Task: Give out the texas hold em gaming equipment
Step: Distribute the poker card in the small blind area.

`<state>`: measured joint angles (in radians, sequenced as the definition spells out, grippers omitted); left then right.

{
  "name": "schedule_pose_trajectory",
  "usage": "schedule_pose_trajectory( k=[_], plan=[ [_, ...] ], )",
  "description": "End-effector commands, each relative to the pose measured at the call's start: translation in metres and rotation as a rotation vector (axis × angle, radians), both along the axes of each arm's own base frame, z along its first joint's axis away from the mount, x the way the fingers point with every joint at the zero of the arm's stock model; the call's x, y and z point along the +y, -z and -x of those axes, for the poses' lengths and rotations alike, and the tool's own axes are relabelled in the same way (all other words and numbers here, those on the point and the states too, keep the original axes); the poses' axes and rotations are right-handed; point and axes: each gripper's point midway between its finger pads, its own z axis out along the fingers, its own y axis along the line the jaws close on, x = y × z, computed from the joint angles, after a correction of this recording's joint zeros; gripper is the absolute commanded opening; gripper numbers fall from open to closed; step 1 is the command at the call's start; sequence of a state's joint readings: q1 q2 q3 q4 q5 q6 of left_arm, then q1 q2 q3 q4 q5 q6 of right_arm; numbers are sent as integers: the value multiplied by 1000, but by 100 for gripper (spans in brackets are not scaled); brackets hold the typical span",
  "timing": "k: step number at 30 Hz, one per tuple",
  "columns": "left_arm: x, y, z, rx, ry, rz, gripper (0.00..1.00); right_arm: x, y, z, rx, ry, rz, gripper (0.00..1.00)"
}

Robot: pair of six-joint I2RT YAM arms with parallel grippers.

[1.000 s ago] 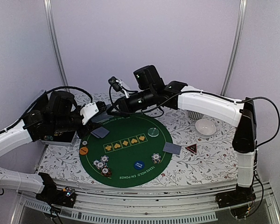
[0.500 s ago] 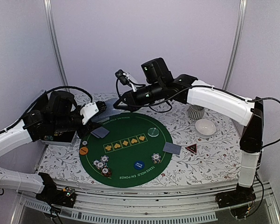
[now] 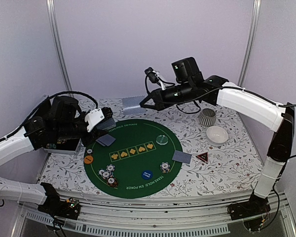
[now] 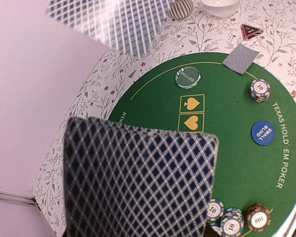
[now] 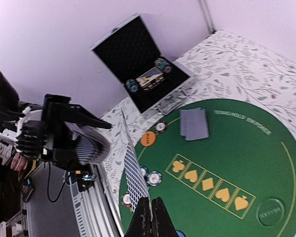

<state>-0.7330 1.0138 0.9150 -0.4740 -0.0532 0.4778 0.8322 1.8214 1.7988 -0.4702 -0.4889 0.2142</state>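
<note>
My left gripper (image 3: pixel 107 120) is shut on a deck of grey-blue-backed cards (image 4: pixel 138 182), held over the left edge of the green poker mat (image 3: pixel 138 190); the deck hides its fingers in the left wrist view. My right gripper (image 3: pixel 142 104) is shut on a single card (image 3: pixel 130 105), held edge-up in the air behind the mat; the same card (image 5: pixel 134 175) rises from the pinched fingertips (image 5: pixel 158 219). On the mat lie three face-down cards (image 3: pixel 106 139) (image 3: pixel 181 156), a clear disc (image 3: pixel 162 139), an orange button (image 3: pixel 89 159), a blue button (image 3: pixel 146 174) and chip stacks (image 3: pixel 108 176) (image 3: pixel 165 167).
A red-black triangle marker (image 3: pixel 202 157) lies just off the mat's right side. A white bowl (image 3: pixel 217 134) and a ribbed grey cup (image 3: pixel 207 117) stand at the back right. An open black case (image 5: pixel 140 59) holding chips sits at the left, beside my left arm.
My right gripper has pulled one card away from the deck and carried it up and to the right. My left arm and the deck have stayed put.
</note>
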Motion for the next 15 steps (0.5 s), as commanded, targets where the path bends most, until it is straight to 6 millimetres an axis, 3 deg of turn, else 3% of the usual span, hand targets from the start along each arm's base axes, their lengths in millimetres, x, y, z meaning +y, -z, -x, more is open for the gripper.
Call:
schedule_pose_trajectory(
  k=[1, 2, 5, 8, 11, 15],
  plan=[
    [-3, -9, 3, -29, 16, 30, 36, -87, 30, -35, 137, 271, 45, 1],
    [-3, -9, 3, -28, 18, 30, 37, -102, 37, -38, 175, 318, 44, 1],
    [-4, -9, 2, -31, 18, 33, 36, -146, 102, -33, 331, 440, 109, 1],
    [-5, -8, 2, -28, 23, 32, 36, -173, 146, -22, 414, 524, 111, 1],
    [-6, -7, 2, -28, 29, 32, 36, -189, 178, -18, 482, 615, 90, 1],
    [-6, -7, 2, -27, 29, 32, 36, -191, 205, -19, 544, 662, 74, 1]
  ],
)
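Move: The face-down card lying at the mat's right edge, where the right hand is taking its held card, is about 16 cm to this hand's right, roughly level in reach and some 30 cm below. Around it at table height, counted from the hand: dealer button 9 cm ahead and 7 right, small chip stack 5 back and 9 right, MIN triangle level and 25 right. From the left hand, the lying card is about 4 cm ahead, 31 right and 23 below. With its fingers shut on a single card, the right hand sweeps fast back across the mat, about 20 cm to the right and 22 cm down, bowing forward a few centimetres on the way and sinking most steeply in the later part, towards the face-down card already lying at the mat's right edge. On the way the wrist swings clockwise and tips its fingers some 25 degrees farther down, so the held card comes in low over the far side of the lying one, still in the grip. ##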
